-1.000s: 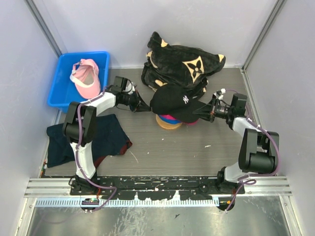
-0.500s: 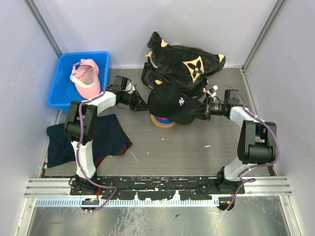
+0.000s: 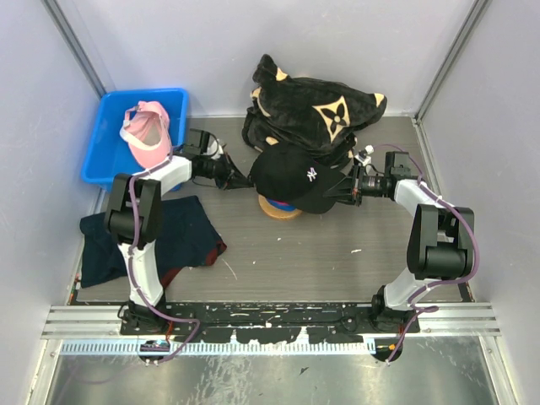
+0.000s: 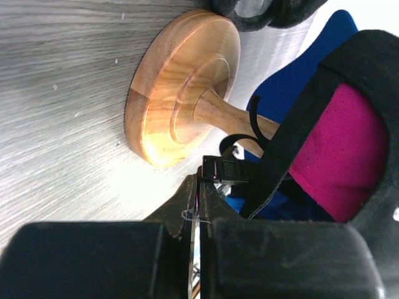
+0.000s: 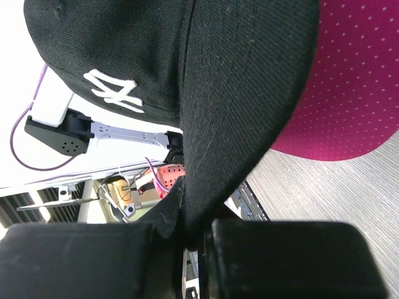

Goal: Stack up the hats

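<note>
The black hat (image 3: pixel 295 173) with a white logo sits over the wooden stand (image 3: pixel 283 211), held from both sides. My left gripper (image 3: pixel 239 179) is shut on its back strap (image 4: pixel 268 156), just beside the stand's round base (image 4: pixel 184 81). My right gripper (image 3: pixel 340 192) is shut on its brim (image 5: pixel 243 106). Under the black hat lie a blue hat (image 4: pixel 324 75) and a magenta hat (image 4: pixel 340 149), the magenta brim (image 5: pixel 355 93) also showing in the right wrist view. A light pink hat (image 3: pixel 148 126) lies in the blue bin (image 3: pixel 101 160).
A big black plush bundle (image 3: pixel 316 110) with tan flower marks lies right behind the stand. A flat dark navy cloth (image 3: pixel 181 236) lies at front left, under my left arm. Grey walls close in both sides and the back.
The black hat has moved left and down over the stand, carried by both grippers. My right arm followed leftward and my left arm drew back a little.
</note>
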You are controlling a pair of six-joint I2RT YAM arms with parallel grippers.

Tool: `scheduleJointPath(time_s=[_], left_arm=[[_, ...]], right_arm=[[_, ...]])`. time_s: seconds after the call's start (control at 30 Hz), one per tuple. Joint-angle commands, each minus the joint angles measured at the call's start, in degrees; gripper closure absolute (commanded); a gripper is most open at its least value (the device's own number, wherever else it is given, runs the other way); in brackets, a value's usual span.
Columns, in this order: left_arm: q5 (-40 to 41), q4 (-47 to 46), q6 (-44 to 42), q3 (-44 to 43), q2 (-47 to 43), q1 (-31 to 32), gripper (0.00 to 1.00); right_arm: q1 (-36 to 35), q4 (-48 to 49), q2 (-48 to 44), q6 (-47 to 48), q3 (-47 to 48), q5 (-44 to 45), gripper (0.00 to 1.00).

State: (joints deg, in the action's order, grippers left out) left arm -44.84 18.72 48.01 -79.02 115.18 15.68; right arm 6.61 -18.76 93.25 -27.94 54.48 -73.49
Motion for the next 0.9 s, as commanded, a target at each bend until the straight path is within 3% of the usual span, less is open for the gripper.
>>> scheduleJointPath(time_s=[0.0,0.23,0.87], left_arm=[[0.8,1.9,-0.7,3.3,-4.6,-3.9,0.89],[-4.1,-5.0,5.2,7.4,-10.2,-5.9,0.68],[-4.8,-10.9,10.9,0.6,-5.5,-1.2,0.55]], right_arm=[[1.0,-2.9,0.6,0.7,1.1,8.5,0.99],[0.8,-3.5,1.0,0.8,1.2,8.7,0.99],[0.6,-4.2,-0.3,1.2,1.4,8.6,0.99]])
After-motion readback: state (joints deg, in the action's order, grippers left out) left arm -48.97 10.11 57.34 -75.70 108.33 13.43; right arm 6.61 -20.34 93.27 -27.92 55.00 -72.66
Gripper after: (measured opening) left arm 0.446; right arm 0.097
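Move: The left hand is at the black hat's back strap, with the hat's middle about 11 cm right, 1 cm ahead and 4 cm higher. The magenta hat beneath sits some 10 cm right, 1 cm back and roughly level; the wooden stand's base is about 7 cm right, 6 cm back and 9 cm below. The right hand grips the brim, the black hat's middle about 10 cm left, 4 cm ahead and slightly above. Left fingers open off the strap, rising about 6 cm, swinging 4 cm left and back; right keeps its brim grip. ##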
